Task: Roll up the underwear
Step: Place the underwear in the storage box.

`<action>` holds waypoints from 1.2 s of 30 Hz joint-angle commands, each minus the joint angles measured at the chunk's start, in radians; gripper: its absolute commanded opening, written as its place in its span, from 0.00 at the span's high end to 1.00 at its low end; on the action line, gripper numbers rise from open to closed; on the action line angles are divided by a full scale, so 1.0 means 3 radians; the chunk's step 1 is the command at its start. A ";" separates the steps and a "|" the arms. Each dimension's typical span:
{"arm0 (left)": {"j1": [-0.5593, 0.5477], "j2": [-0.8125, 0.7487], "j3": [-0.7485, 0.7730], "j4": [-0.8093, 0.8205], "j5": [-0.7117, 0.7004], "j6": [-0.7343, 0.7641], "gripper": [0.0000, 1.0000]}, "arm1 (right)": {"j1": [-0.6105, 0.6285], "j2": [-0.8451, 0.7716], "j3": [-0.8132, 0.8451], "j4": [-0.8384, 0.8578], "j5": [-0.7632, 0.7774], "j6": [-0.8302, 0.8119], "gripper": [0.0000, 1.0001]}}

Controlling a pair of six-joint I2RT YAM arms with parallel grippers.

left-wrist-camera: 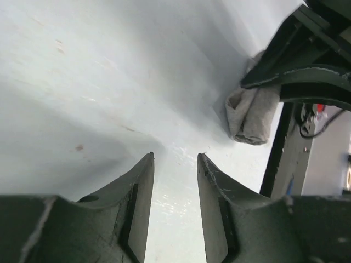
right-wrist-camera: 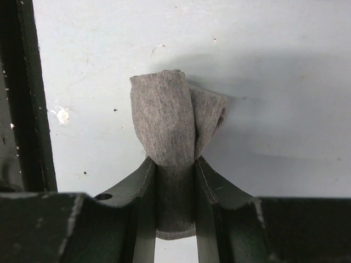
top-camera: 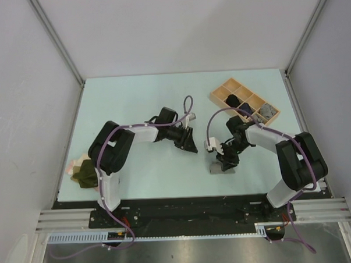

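A grey underwear (right-wrist-camera: 164,115), rolled into a tight bundle, rests on the pale table with my right gripper (right-wrist-camera: 174,160) shut on its near end. From above, this roll (top-camera: 215,169) lies near the table's front, under the right gripper (top-camera: 225,161). My left gripper (top-camera: 191,145) hovers to the left of it, jaws open with only bare table between the fingertips (left-wrist-camera: 147,164). In the left wrist view the grey roll (left-wrist-camera: 251,112) shows at the upper right, under the right arm's fingers (left-wrist-camera: 299,74). More underwear (top-camera: 83,170), olive green and pink-beige, lies piled at the table's left edge.
A light wooden tray (top-camera: 221,87) with compartments stands at the back right. It holds a black roll (top-camera: 232,100), a navy roll (top-camera: 245,109) and a grey one (top-camera: 268,110). The table's black front edge (right-wrist-camera: 27,109) runs close to the held roll.
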 commanded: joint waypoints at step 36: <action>-0.0068 0.1124 0.1782 0.1832 -0.0829 -0.2653 0.00 | -0.2456 -0.1000 0.0533 -0.0106 -0.1158 0.0693 1.00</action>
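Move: The storage box is centred about 25 cm ahead and 14 cm right of the right hand, at about its height; the rolled underwear is already pinched in that hand. The near grey underwear in the box lies about 18 cm ahead and 18 right of the same hand, the navy one 24 ahead and 14 right, the black one 28 ahead and 9 right. From the left hand the box's middle is about 19 cm ahead, 27 right and slightly below. The rolled underwear, still pinched in the right fingers, goes right, up and forward towards the near end of the storage box, about 13 cm right and 12 cm up, with the wrist turning some 40 degrees clockwise. The empty left hand goes forward, right and up towards the box's left end, turning counter-clockwise and spreading its fingers wide late on. ##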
